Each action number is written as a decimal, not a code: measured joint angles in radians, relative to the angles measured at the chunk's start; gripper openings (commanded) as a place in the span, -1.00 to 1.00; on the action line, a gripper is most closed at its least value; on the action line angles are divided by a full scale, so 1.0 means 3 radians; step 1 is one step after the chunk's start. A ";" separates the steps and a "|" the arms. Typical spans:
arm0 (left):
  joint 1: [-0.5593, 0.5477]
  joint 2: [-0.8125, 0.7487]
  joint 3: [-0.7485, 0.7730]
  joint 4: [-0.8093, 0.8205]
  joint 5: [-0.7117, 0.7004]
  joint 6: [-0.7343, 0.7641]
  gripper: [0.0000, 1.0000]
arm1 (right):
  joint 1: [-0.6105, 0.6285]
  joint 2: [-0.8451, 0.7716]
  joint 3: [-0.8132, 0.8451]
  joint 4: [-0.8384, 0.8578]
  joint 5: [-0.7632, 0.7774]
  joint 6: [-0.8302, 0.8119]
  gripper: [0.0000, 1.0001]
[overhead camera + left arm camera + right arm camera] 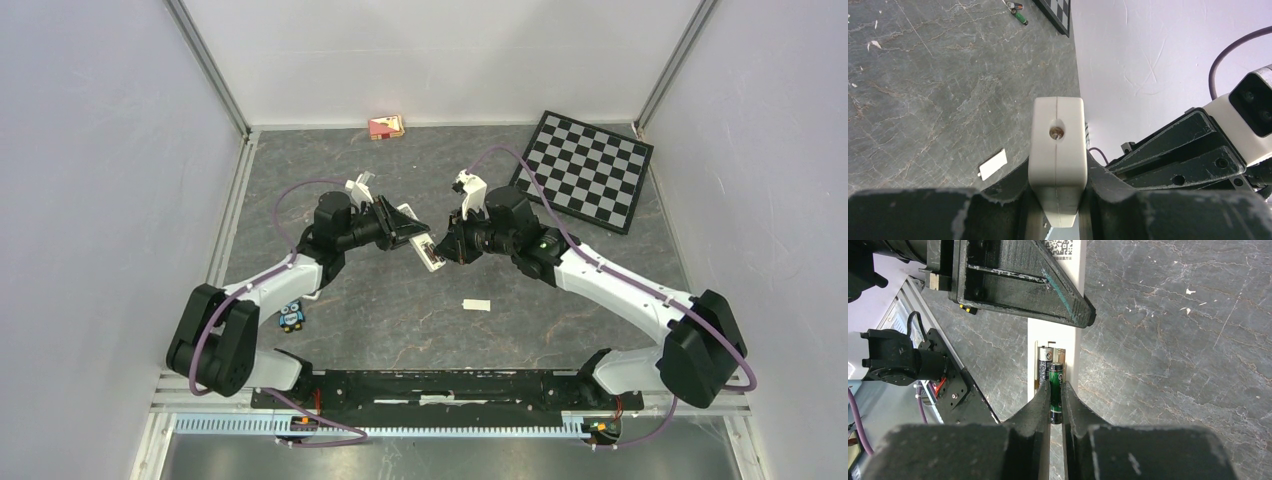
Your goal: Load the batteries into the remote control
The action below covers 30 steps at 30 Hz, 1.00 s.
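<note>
My left gripper [420,243] is shut on the white remote control [430,253] and holds it above the table; in the left wrist view the remote [1057,145] shows end-on between the jaws. My right gripper [450,250] meets it from the right, shut on a green-black battery [1056,390]. That battery's far end lies over the remote's open compartment [1062,352], beside a second battery [1044,365] lying inside. Two more batteries [1017,11] lie on the table by the checkerboard.
The white battery cover [476,304] lies on the table below the grippers and also shows in the left wrist view [993,164]. A checkerboard [585,170] lies back right, a small red box [386,126] at the back wall, an owl figure [291,317] near the left arm.
</note>
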 measured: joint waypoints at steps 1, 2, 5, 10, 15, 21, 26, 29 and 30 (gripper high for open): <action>0.0000 0.0009 -0.0005 0.0019 0.0000 -0.0011 -0.96 | 0.0000 0.0004 0.0000 0.0001 -0.0004 0.0000 -0.74; 0.0000 0.0022 -0.0006 0.0028 -0.0001 -0.0022 -0.96 | 0.0000 0.0008 0.0000 0.0000 -0.0006 -0.0001 -0.72; 0.0000 0.0058 -0.0006 0.0067 -0.0006 -0.0029 -0.96 | 0.0000 0.0023 0.0005 -0.0020 0.0005 -0.0005 -0.61; 0.0000 0.0094 -0.0006 0.0109 -0.0025 -0.0053 -0.96 | 0.0013 0.0037 0.0050 -0.0102 0.0074 -0.0053 -0.42; 0.0000 0.0125 -0.0006 0.0148 -0.0024 -0.0092 -0.96 | 0.0019 0.0038 0.0060 -0.0100 0.0080 -0.0053 -0.36; 0.0001 0.0151 -0.0006 0.0168 -0.0019 -0.0159 -0.96 | 0.0022 0.0036 0.0060 -0.0048 0.0085 0.0020 -0.03; 0.0006 0.0219 -0.0039 0.0421 0.0058 -0.0479 -0.96 | 0.0022 -0.0090 -0.0034 0.0212 0.0118 0.0183 0.26; 0.0008 0.0259 -0.0118 0.0679 0.0117 -0.0790 -0.96 | 0.0022 -0.0380 -0.0364 0.0680 0.0099 0.0304 0.44; 0.0008 0.0267 -0.0150 0.0746 0.0126 -0.0896 -0.96 | 0.0022 -0.0512 -0.0498 0.0842 0.0092 0.0338 0.50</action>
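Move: The right fingers pinch the green battery's near end; the remote's battery bay, where it is going, lies about 2 cm left, 1 cm ahead and 1 cm below that hand. The black battery already sits in the bay, some 3 cm left, level fore-and-aft and 1 cm below. The white battery cover lies about 13 cm back, 9 cm right and 15 cm down. From the left hand holding the remote, the bay is about 4 cm back, 2 cm right and 1 cm below. Sinking barely half a centimetre at first, the right hand opens its fingers from the pinch, lets go of the green battery over the remote's bay, then lifts off about 4 cm, faster towards the end, its fingertips tipping up some 15 degrees and spreading wide. The left hand keeps its grip on the remote nearly in place and late on rolls it roughly 10 degrees. ##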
